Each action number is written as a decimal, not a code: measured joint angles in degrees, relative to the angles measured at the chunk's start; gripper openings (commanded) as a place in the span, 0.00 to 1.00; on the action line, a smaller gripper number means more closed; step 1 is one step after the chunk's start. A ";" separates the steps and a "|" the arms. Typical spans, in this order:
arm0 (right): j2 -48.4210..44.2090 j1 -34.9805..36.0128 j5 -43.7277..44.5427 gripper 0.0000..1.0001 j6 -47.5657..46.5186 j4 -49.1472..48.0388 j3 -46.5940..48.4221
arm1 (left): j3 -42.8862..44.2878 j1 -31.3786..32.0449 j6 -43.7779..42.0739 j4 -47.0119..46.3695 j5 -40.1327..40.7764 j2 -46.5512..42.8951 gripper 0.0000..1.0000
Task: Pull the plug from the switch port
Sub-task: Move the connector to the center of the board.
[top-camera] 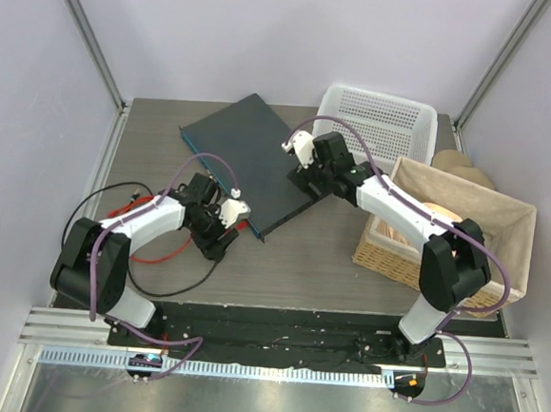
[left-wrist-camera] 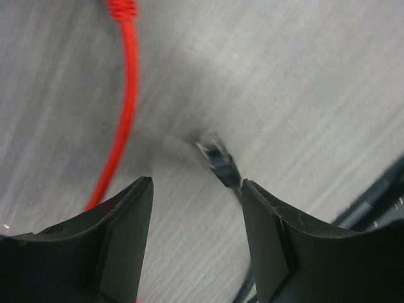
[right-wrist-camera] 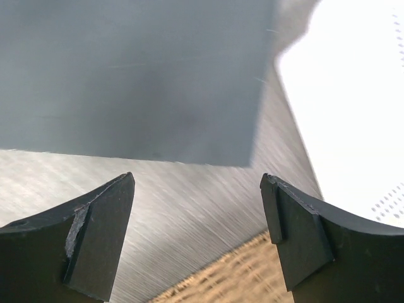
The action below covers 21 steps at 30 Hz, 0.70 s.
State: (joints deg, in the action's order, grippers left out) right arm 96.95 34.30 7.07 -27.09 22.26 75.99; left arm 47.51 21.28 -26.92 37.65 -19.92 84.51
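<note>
The switch [top-camera: 246,158] is a flat slate-grey box lying at an angle in the middle of the table. In the left wrist view a small black plug [left-wrist-camera: 218,161] lies on the wood, out of the switch, and the table's dark front edge [left-wrist-camera: 379,202] shows at the lower right. The plug's cable runs back beside my right finger [left-wrist-camera: 271,233]. My left gripper [left-wrist-camera: 197,182] is open just behind the plug, holding nothing, and sits off the switch's front edge [top-camera: 216,239]. At the switch's right corner my right gripper [top-camera: 306,182] hangs open [right-wrist-camera: 197,177] over bare table, with the switch top [right-wrist-camera: 132,76] ahead of it.
A red cable [left-wrist-camera: 123,107] runs along the table left of the plug [top-camera: 162,252], and a black cable [top-camera: 193,281] loops near the left arm. A white perforated basket [top-camera: 383,119] stands at the back right. A wicker basket [top-camera: 503,224] stands beside the right arm.
</note>
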 measured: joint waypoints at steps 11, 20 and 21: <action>-3.02 -0.68 0.28 0.89 0.33 -1.01 -0.31 | 2.51 0.46 5.31 -4.66 -0.87 5.62 0.29; -4.24 -0.76 -0.81 0.89 0.44 -0.85 -2.01 | -0.07 0.55 -5.16 4.22 2.73 0.61 0.00; -4.24 -0.76 -0.87 0.89 0.44 -0.85 -2.01 | -0.57 -0.22 -7.23 6.12 3.65 -1.03 0.00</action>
State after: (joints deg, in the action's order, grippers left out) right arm 92.71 33.54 6.20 -26.65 21.41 73.97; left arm 46.94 21.06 -34.15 43.77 -16.27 83.48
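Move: The black connector lies on the table just off the left fingertips, about 2 cm ahead, 2 cm to their right and 1 cm lower. The red plug at the board's edge is some 8 cm ahead and 5 cm to the right of that hand; the dark board's middle is about 21 cm ahead and 8 cm right, level in height. From the right hand, the connector is roughly 16 cm back, 16 cm to the left and 13 cm below. With its fingers part open, the left hand slides low over the table about 2.5 cm forward and to the right while sinking 1 cm, bringing the black connector between the pads, then shuts and pinches the connector's body with its clear tip poking out in front. As they close, it turns back and sweeps about 5 cm back and to the left, away from the board, rising only slightly near the end, while the empty right hand lifts about 2 cm near the board's right-hand edge and stays open. ##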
